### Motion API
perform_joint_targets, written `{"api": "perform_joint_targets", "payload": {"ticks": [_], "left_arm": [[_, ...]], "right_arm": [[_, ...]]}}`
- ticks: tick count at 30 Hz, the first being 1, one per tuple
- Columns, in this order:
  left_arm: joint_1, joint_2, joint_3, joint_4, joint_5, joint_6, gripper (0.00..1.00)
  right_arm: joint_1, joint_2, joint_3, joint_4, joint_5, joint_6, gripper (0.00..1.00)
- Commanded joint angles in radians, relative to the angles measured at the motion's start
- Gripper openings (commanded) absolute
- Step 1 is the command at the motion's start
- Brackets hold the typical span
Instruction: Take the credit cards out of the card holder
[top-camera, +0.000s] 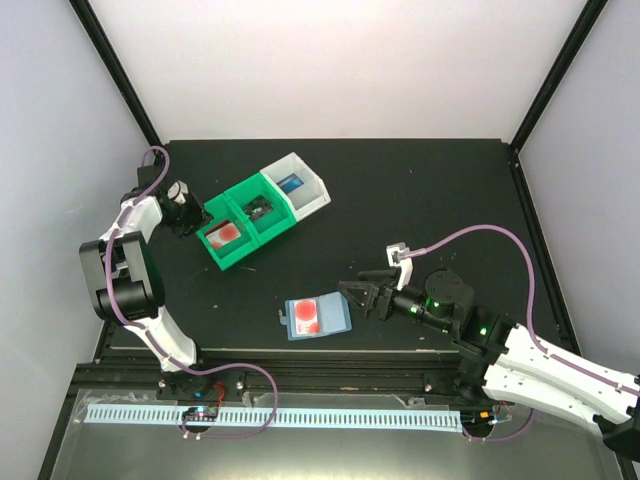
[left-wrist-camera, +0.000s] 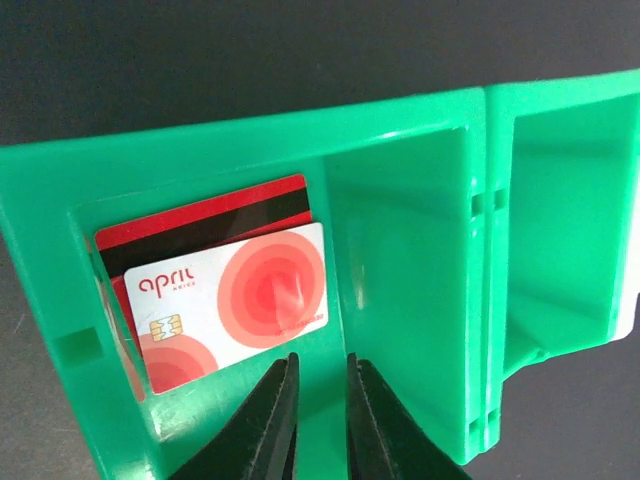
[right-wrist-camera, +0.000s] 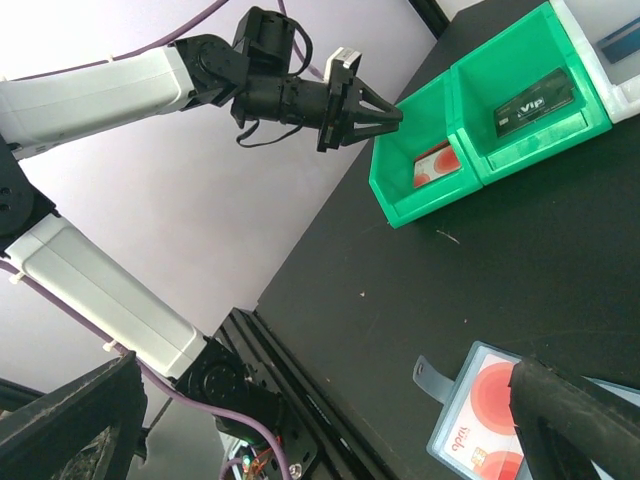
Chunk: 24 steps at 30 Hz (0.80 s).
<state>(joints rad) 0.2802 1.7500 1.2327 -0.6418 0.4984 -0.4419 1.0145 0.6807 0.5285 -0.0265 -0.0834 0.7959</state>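
The pale blue card holder (top-camera: 338, 318) lies flat near the table's front edge with a red-marked credit card (top-camera: 308, 316) inside it. The right wrist view shows the holder (right-wrist-camera: 442, 430) and that card (right-wrist-camera: 490, 398) at its lower right. My right gripper (top-camera: 363, 296) stands wide open just right of the holder, with nothing between its fingers. My left gripper (left-wrist-camera: 320, 395) hovers at the left edge of a green bin (left-wrist-camera: 400, 190), its jaws a narrow gap apart and empty. In the bin lie a white card with round red marks (left-wrist-camera: 240, 300) and a red card (left-wrist-camera: 215, 212) under it.
A second green bin (top-camera: 262, 208) holds a black card (right-wrist-camera: 535, 100), and a white bin (top-camera: 300, 187) holds a blue card (top-camera: 290, 184). Black frame posts and pale walls surround the table. A rail runs along the near edge.
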Motion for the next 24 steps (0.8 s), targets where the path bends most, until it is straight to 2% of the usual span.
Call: {"api": "perform_joint_targets", "payload": {"ticks": [1, 6, 9, 14, 19, 24], "left_arm": [[-0.003, -0.023, 0.052, -0.012, 0.016, -0.007, 0.17], [-0.004, -0.08, 0.079, -0.007, 0.058, -0.042, 0.31], [-0.003, -0.13, 0.093, -0.015, 0.09, -0.052, 0.43], [-0.008, -0.236, 0.037, 0.02, 0.175, -0.074, 0.6], [-0.046, -0.347, -0.047, 0.067, 0.207, -0.085, 0.91], [-0.136, -0.457, -0.123, 0.047, 0.216, -0.055, 0.96]], "right_arm": [[-0.002, -0.012, 0.01, 0.019, 0.011, 0.01, 1.0], [-0.001, -0.013, 0.015, -0.023, 0.027, -0.022, 1.0], [-0.002, 0.0, 0.032, -0.066, 0.027, -0.044, 1.0], [-0.002, 0.058, 0.075, -0.185, 0.094, -0.022, 1.0], [-0.002, 0.126, 0.08, -0.19, 0.073, -0.005, 1.0], [-0.002, 0.225, 0.073, -0.129, -0.018, 0.002, 1.0]]}}
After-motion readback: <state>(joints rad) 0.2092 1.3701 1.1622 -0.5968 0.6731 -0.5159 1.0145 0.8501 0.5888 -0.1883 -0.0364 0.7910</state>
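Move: Almost straight below the left hand, some 7 cm down, lies the red-and-white card just placed in the green tray. The VIP card is about 6 cm ahead and 10 cm to the right, the white tray about 11 cm ahead and 19 cm right, both lower. The card holder is roughly 22 cm back, 25 cm right and 9 cm below. From the right hand, the card holder lies about 9 cm left, 3 cm ahead and 23 cm down. Lifting clear of the green tray with nothing in its fingers, the left hand rises about 13 cm, nearly straight up at first, then also drifts right and slightly back; its fingers tip up some 20 degrees and spread from barely parted to almost fully open. The right hand, still wide open, sinks about 6 cm towards the card holder, dipping its fingertips, without touching the holder. ##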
